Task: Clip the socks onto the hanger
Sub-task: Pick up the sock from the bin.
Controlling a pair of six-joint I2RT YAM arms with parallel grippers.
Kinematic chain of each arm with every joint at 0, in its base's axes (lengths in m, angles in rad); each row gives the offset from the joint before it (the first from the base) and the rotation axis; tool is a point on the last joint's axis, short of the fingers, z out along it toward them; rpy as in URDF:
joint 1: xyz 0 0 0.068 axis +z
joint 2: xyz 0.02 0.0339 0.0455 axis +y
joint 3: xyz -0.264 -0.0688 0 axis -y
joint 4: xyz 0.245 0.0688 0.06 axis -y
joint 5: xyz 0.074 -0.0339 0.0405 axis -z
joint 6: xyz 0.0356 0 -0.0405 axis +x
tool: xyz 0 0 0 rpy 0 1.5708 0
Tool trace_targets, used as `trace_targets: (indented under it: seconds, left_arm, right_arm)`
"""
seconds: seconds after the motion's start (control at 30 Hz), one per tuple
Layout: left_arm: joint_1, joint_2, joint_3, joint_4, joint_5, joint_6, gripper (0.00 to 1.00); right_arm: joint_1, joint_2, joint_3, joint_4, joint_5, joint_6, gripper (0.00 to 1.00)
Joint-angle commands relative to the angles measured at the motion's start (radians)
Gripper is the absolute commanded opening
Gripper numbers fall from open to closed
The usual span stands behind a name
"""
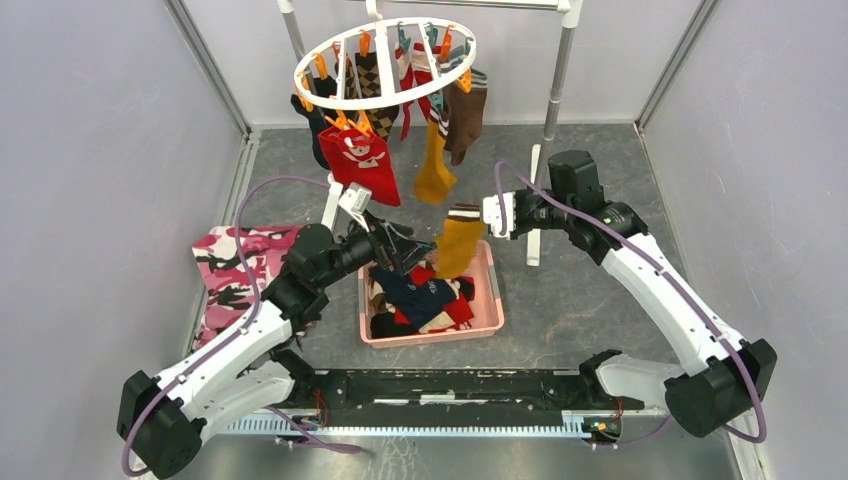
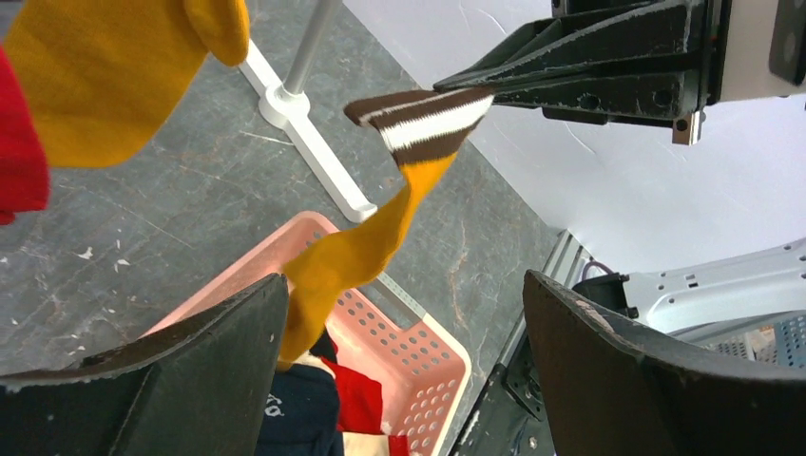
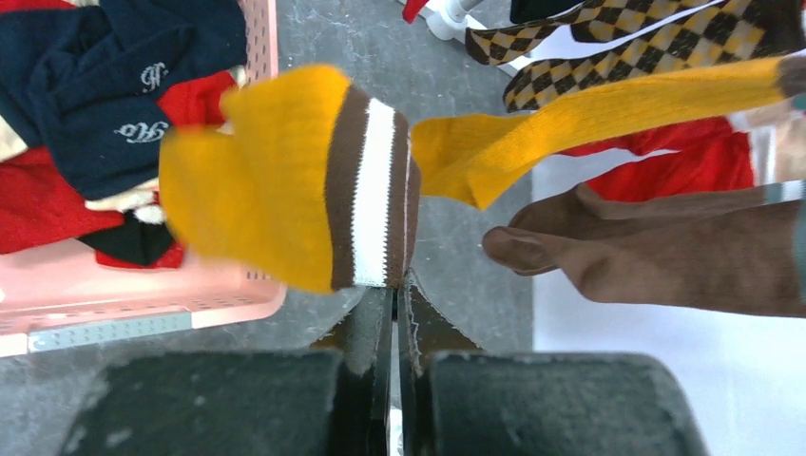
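A mustard yellow sock with a brown and white cuff hangs over the pink basket. My right gripper is shut on that cuff; in the right wrist view its jaws pinch the cuff's edge of the sock. My left gripper is open just left of the hanging sock. In the left wrist view the sock brushes past the left finger and nothing sits between the fingers. The white round hanger hangs at the back with several socks clipped on, among them a red one.
The basket holds several more socks in navy, red and black. A pink camouflage cloth lies left of it. The metal rack's pole and white foot stand behind my right gripper. Grey walls close in both sides.
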Motion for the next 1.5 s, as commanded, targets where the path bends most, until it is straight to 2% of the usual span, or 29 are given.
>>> trace_targets:
  seconds: [0.0, 0.1, 0.17, 0.27, 0.37, 0.57, 0.8, 1.07, 1.37, 1.47]
  left_arm:
    - [0.041, -0.044, 0.063, 0.015, 0.041, -0.038, 0.98]
    - [0.065, -0.073, 0.066, -0.023, 0.039, -0.03, 0.98]
    - [0.068, -0.072, 0.051, 0.009, 0.048, -0.05, 0.99]
    - [0.069, -0.02, 0.016, 0.15, 0.108, -0.146, 0.99]
    - [0.07, 0.083, -0.023, 0.343, 0.18, -0.267, 0.99]
    - [0.07, 0.243, -0.025, 0.5, 0.243, -0.388, 0.93]
    - [0.067, 0.309, -0.014, 0.529, 0.232, -0.406, 0.87]
    - [0.045, 0.389, 0.009, 0.52, 0.269, -0.435, 0.71]
    - [0.042, 0.348, 0.031, 0.383, 0.26, -0.416, 0.7]
    - [0.042, 0.331, 0.023, 0.398, 0.272, -0.423, 0.7]
  right_arm:
    - [-0.009, 0.004, 0.072, -0.058, 0.026, -0.118, 0.0]
    - [-0.023, -0.002, 0.086, -0.069, 0.02, -0.107, 0.0]
    - [-0.025, -0.004, 0.078, -0.076, -0.05, -0.104, 0.0]
    - [-0.025, -0.009, 0.052, -0.07, -0.169, -0.093, 0.0]
    - [-0.025, -0.016, 0.031, -0.056, -0.218, -0.073, 0.0]
    - [-0.024, -0.025, -0.016, -0.02, -0.268, -0.045, 0.0]
    - [-0.025, -0.013, -0.034, 0.014, -0.284, -0.008, 0.0]
    - [-0.025, -0.005, -0.051, 0.048, -0.286, 0.02, 0.0]
    - [-0.025, -0.004, -0.079, 0.075, -0.289, 0.036, 0.0]
    - [-0.025, -0.004, -0.086, 0.092, -0.29, 0.049, 0.0]
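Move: The striped cuff of the mustard sock, pinched in my right fingers, is roughly 6 cm ahead of my left hand, 9 cm to its right and about level with it. From my right hand, the open left gripper is some 7 cm back and 11 cm to the left. The bin's middle is about 4 cm back, 2 cm right and 20 cm below my left hand; the hung yellow sock is around 14 cm ahead, 3 cm right and 7 cm above it. My right hand keeps its pinch on the cuff and draws it back about 3 cm and slightly left, turning some 10 degrees counter-clockwise. My left hand first lifts about 4 cm, then sinks about 7 cm while going right, bringing its open fingers around the cuff's near edge. It rolls some 25 degrees about its own fingers and narrows them partway without shutting. ##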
